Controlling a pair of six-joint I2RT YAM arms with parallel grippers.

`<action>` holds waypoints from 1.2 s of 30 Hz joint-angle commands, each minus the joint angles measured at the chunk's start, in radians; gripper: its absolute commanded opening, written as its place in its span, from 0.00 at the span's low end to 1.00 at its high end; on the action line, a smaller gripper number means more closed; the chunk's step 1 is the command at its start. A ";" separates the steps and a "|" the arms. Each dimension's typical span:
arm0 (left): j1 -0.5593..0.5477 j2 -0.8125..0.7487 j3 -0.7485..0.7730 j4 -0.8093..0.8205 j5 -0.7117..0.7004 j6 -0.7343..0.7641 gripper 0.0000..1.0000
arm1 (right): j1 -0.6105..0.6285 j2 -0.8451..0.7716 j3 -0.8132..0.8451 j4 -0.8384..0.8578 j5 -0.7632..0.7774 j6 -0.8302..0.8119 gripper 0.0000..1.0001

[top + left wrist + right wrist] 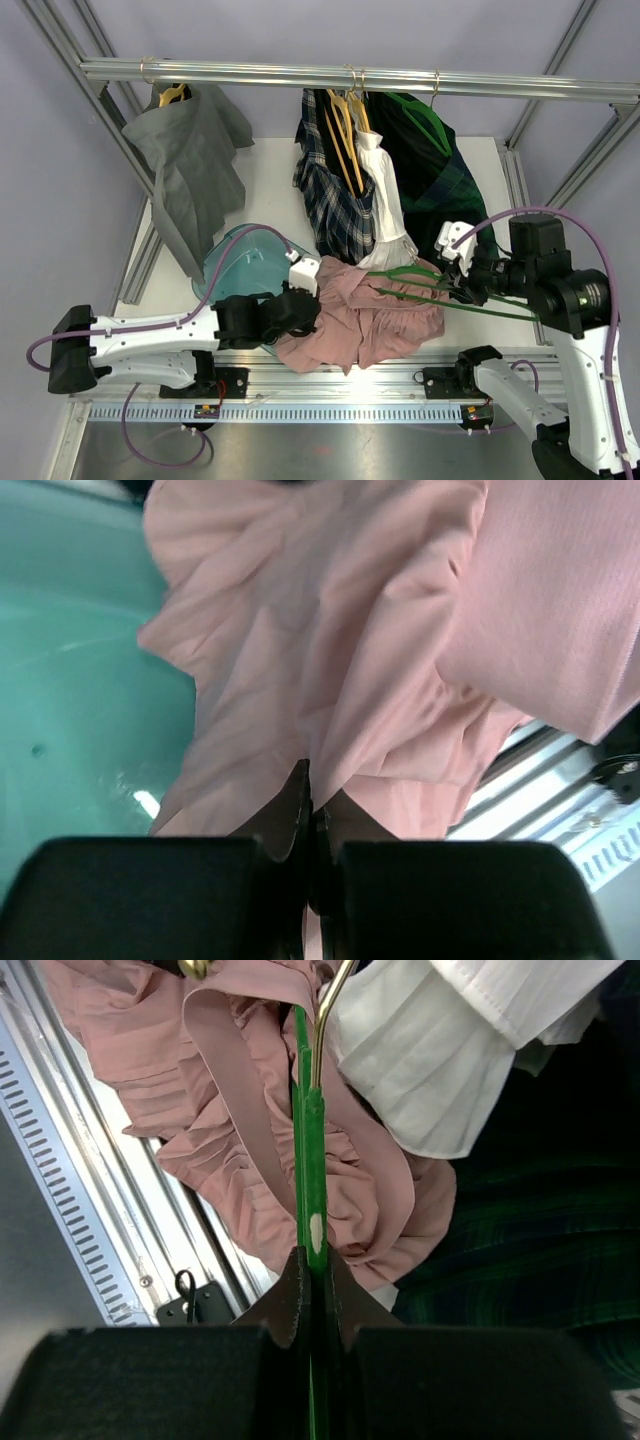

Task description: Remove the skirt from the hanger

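The pink skirt point(360, 320) lies crumpled near the table's front edge, its waistband point(235, 1130) still looped around the green hanger point(430, 275). My left gripper point(303, 303) is at the skirt's left edge and shut on a fold of the pink cloth point(350, 660); in the left wrist view the jaws point(313, 800) meet with fabric pinched between them. My right gripper point(463, 280) is at the skirt's right side, shut on the green hanger bar point(308, 1160), which runs straight through its jaws point(315, 1270). The hanger's gold hook point(335, 1000) shows past the waistband.
A teal basin point(245, 265) sits left of the skirt, under my left arm. On the overhead rail point(350, 75) hang a grey garment point(190, 160), a blue plaid skirt point(335, 195), a white pleated one point(383, 200) and a dark green plaid one point(435, 170). An aluminium rail point(300, 385) borders the front.
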 commanded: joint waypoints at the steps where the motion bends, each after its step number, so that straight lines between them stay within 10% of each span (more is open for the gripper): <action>1: -0.003 -0.047 -0.072 0.004 -0.059 -0.049 0.00 | 0.005 -0.033 0.068 -0.154 0.051 -0.040 0.00; 19: 0.050 -0.101 -0.086 -0.006 -0.136 -0.063 0.00 | -0.033 -0.098 0.110 -0.268 -0.057 -0.114 0.00; 36: 0.277 -0.176 -0.241 0.280 0.184 -0.231 0.00 | -0.004 -0.142 0.047 -0.268 -0.236 -0.146 0.00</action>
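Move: The left hand already pinches the pink skirt; the teal basin's middle lies about 8 cm ahead and 11 cm left, some 11 cm below, and the skirt heap's about 3 cm ahead, 15 cm right, 8 cm below. The right hand holds the green hanger; from it the heap lies roughly 3 cm ahead, 19 cm left and 23 cm below, the hanging white garment some 18 cm ahead and 16 cm left, near hand height. Left drags pinched skirt about 5 cm forward-left towards the basin; right draws the held hanger back and up. ##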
